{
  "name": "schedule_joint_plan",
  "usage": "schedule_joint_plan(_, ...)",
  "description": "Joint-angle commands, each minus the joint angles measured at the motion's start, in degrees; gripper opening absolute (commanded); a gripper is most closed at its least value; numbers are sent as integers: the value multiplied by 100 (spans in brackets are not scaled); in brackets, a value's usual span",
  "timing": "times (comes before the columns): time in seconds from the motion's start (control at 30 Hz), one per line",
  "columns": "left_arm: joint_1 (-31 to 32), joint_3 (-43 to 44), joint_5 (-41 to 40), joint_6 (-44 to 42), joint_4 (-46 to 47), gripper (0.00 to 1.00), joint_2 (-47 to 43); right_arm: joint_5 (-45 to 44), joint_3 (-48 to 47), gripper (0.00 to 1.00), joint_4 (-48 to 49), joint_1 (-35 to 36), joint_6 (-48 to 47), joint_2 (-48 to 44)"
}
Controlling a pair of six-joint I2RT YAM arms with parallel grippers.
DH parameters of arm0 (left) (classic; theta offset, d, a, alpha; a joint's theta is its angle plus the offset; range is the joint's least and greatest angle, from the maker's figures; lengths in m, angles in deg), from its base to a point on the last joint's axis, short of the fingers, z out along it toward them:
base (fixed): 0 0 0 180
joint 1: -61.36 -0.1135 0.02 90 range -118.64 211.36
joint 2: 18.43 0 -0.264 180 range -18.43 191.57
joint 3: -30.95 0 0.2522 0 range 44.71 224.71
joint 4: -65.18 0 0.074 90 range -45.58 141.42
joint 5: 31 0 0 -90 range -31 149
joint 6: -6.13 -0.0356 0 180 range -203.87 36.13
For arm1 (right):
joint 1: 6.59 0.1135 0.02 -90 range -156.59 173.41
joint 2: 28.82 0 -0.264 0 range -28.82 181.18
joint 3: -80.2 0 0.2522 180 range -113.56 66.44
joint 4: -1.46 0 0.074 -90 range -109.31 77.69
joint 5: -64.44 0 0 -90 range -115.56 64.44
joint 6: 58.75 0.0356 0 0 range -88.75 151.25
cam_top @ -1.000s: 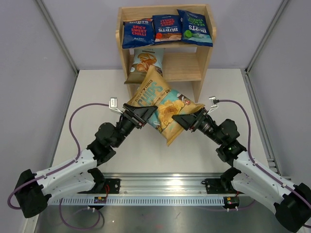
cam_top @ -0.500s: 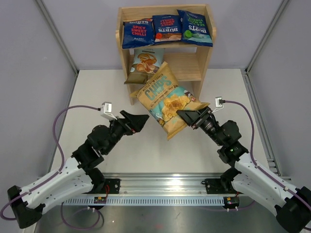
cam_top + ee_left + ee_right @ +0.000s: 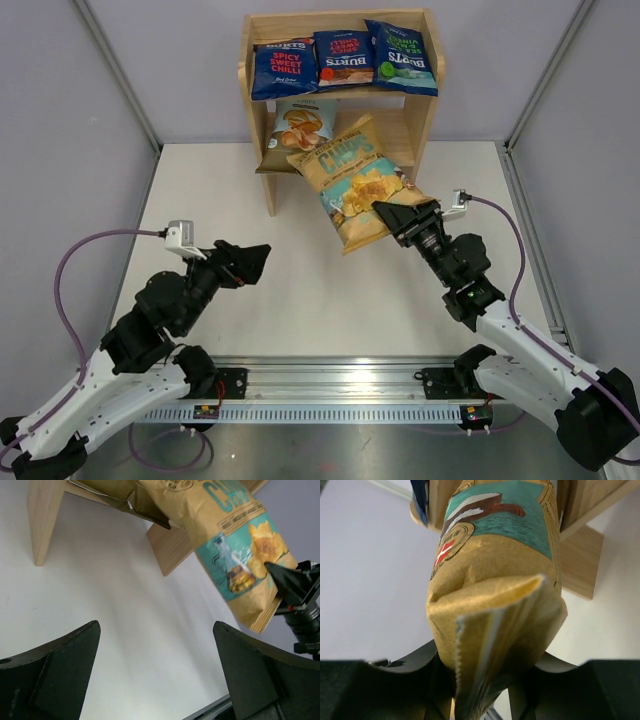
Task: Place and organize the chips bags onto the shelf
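Note:
The wooden shelf (image 3: 425, 110) stands at the back of the table. Three small dark blue chips bags (image 3: 342, 58) lean along its top tier. The pale-blue and olive bag (image 3: 296, 128) rests on the left of the lower tier. My right gripper (image 3: 392, 222) is shut on the lower end of the large yellow and teal chips bag (image 3: 358, 180), holding it in the air with its top end at the lower tier's opening; the crimped seam (image 3: 485, 645) sits between the jaws. My left gripper (image 3: 250, 262) hangs open and empty over the table, left of the held bag (image 3: 235, 535).
A shelf leg (image 3: 45, 522) and the lower board (image 3: 172, 547) appear in the left wrist view. The metal rail (image 3: 340, 385) with both arm bases runs along the near edge. Grey walls enclose the white table (image 3: 300, 300).
My left gripper has let go of the yellow bag, opened wide and drawn back to the near left. The right gripper has carried the bag up and towards the shelf's lower tier.

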Motion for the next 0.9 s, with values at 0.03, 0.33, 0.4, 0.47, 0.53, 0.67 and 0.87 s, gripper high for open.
schedule_joint_plan(0.03, 7, 291, -179, -431, -694, 99, -187, -158, -568, 46, 992, -550, 583, 273)
schedule_joint_plan(0.33, 7, 616, -319, -835, -1538, 99, -504, 1, -1210, 46, 1362, -1271, 1040, 1222)
schedule_joint_plan(0.4, 7, 730, -310, -923, -1740, 99, -591, 1, -1341, 46, 1467, -1342, 1084, 1494)
schedule_joint_plan(0.47, 7, 765, -223, -1125, -1881, 99, -697, -253, -1412, 45, 1581, -1368, 1137, 1653)
schedule_joint_plan(0.53, 7, 774, -292, -1283, -1978, 99, -864, -455, -1544, 45, 1722, -1377, 1181, 1899)
schedule_joint_plan(0.67, 7, 853, -407, -1433, -2267, 99, -1136, -736, -1825, 45, 1880, -1377, 1225, 2382)
schedule_joint_plan(0.87, 7, 625, -583, -1574, -2295, 99, -1672, -1308, -2194, 45, 1995, -1360, 1094, 2980)
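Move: The right hand grips the ochre chips bag by its near end; the bag's middle is some 7 cm ahead and 8 cm left of that hand. Its place, the free right half of the lower shelf, lies about 24 cm ahead, straight on and about level. The cassava chips bag fills the left half, some 20 cm left of that place; the green-dotted blue bag sits roughly 20 cm above it. From the empty left hand the place is about 34 cm ahead and 29 cm right. Forward about 15 cm, veering some 5 cm right early on, the right hand feeds the held ochre bag far end first into the free half of the lower shelf, climbing slightly before easing down a little. The wrist turns clockwise nearly 20 degrees, squaring the bag up, its left side rising a bit; the grip stays shut on the near end. The left hand, open and empty, backs off left and back about 9 cm. ##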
